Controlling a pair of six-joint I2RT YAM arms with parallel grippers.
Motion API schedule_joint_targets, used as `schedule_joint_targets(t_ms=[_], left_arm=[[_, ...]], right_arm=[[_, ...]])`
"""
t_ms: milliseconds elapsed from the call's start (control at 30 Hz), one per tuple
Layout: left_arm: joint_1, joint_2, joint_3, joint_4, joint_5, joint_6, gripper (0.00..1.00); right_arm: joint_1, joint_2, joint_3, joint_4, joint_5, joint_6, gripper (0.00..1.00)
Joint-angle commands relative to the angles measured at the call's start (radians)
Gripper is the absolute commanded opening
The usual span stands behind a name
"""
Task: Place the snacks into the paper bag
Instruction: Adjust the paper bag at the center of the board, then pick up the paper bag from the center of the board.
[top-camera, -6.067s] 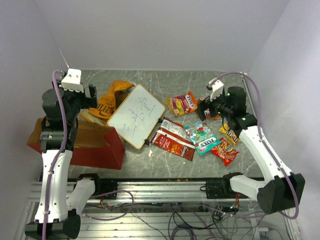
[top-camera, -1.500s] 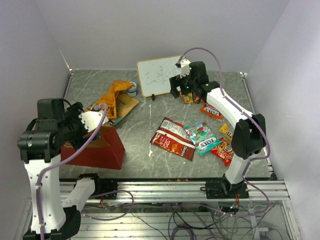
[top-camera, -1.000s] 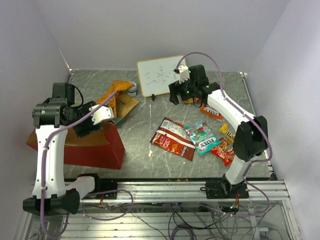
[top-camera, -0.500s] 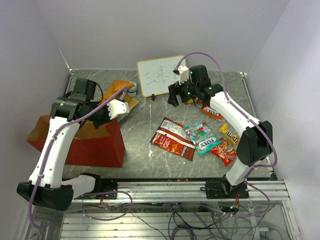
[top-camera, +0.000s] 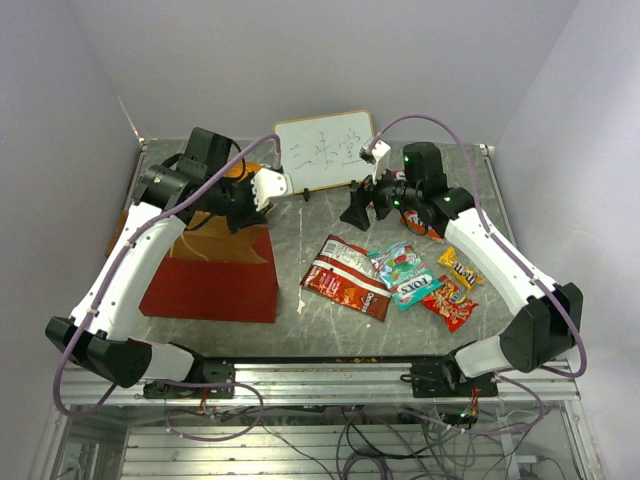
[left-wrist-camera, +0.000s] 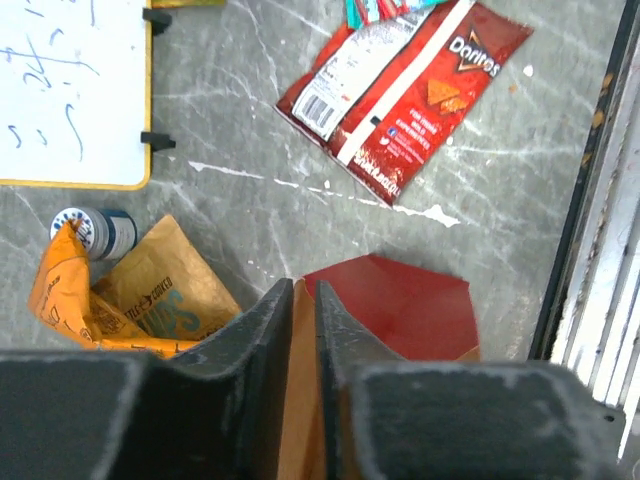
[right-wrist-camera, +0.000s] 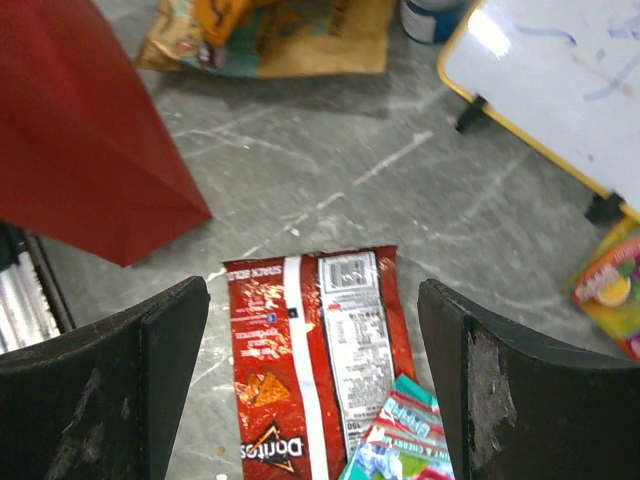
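Note:
The paper bag stands on the left of the table, red outside, with its brown kraft inside showing at the top. My left gripper is shut on its rim; in the left wrist view the fingers pinch a thin strip of kraft paper, with the red bag wall below. The snacks lie mid-right: a long red chip bag, teal packets, a yellow packet and a red-orange one. My right gripper hangs open above the chip bag, touching nothing.
A small whiteboard stands at the back centre. Behind the bag lie an orange foil bag and a brown envelope, with a small can beside them. An orange packet lies under the right arm. A metal rail runs along the near edge.
My left arm swung right with the bag's rim; the bag shifted right and stands taller. My right gripper moved towards the chip bag, still open.

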Motion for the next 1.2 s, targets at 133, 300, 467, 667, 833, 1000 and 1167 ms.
schedule_joint_targets(t_ms=[133, 300, 467, 667, 833, 1000, 1167], left_arm=[[0.097, -0.125, 0.058, 0.055, 0.024, -0.138, 0.45], [0.274, -0.202, 0.093, 0.187, -0.043, -0.351, 0.56], [0.534, -0.291, 0.037, 0.367, -0.171, -0.625, 0.64], [0.772, -0.383, -0.088, 0.478, -0.228, -0.800, 0.80], [0.859, -0.383, -0.118, 0.487, -0.188, -0.833, 0.88], [0.880, -0.380, -0.130, 0.497, -0.160, -0.836, 0.91], [0.885, -0.408, -0.152, 0.508, -0.153, -0.832, 0.91]], right_arm=[[0.123, 0.089, 0.185, 0.049, -0.110, -0.026, 0.86], [0.212, 0.208, 0.360, 0.034, -0.135, 0.044, 0.86], [0.334, 0.321, 0.529, -0.036, -0.052, 0.043, 0.85], [0.449, 0.486, 0.717, -0.174, 0.060, 0.036, 0.82], [0.509, 0.566, 0.801, -0.252, 0.105, -0.001, 0.78], [0.545, 0.648, 0.878, -0.287, 0.198, -0.010, 0.72], [0.561, 0.723, 0.969, -0.330, 0.205, -0.015, 0.62]])
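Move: The far rim of the paper bag, near its right corner, lies about 25 cm left and 7 cm back of my right hand, at nearly the same height. The Doritos packet is some 8 cm back and 20 cm below that hand, the whiteboard about 20 cm ahead and 7 cm left of it. My left hand is right at that corner, the same stretch of rim about 3 cm below, 3 cm left and 1 cm back. The orange packet is some 17 cm ahead and 11 cm left of my left hand, low on the table. I take over the bag's rim with my right hand: it swings about 25 cm left and some 7 cm back, arching 8 cm up and down again, so its fingers straddle the far wall near the right corner and begin to close. My left hand, opening wide, clears the rim, rising and sweeping 25 cm left over the bag while turning some 75 degrees counter-clockwise. ##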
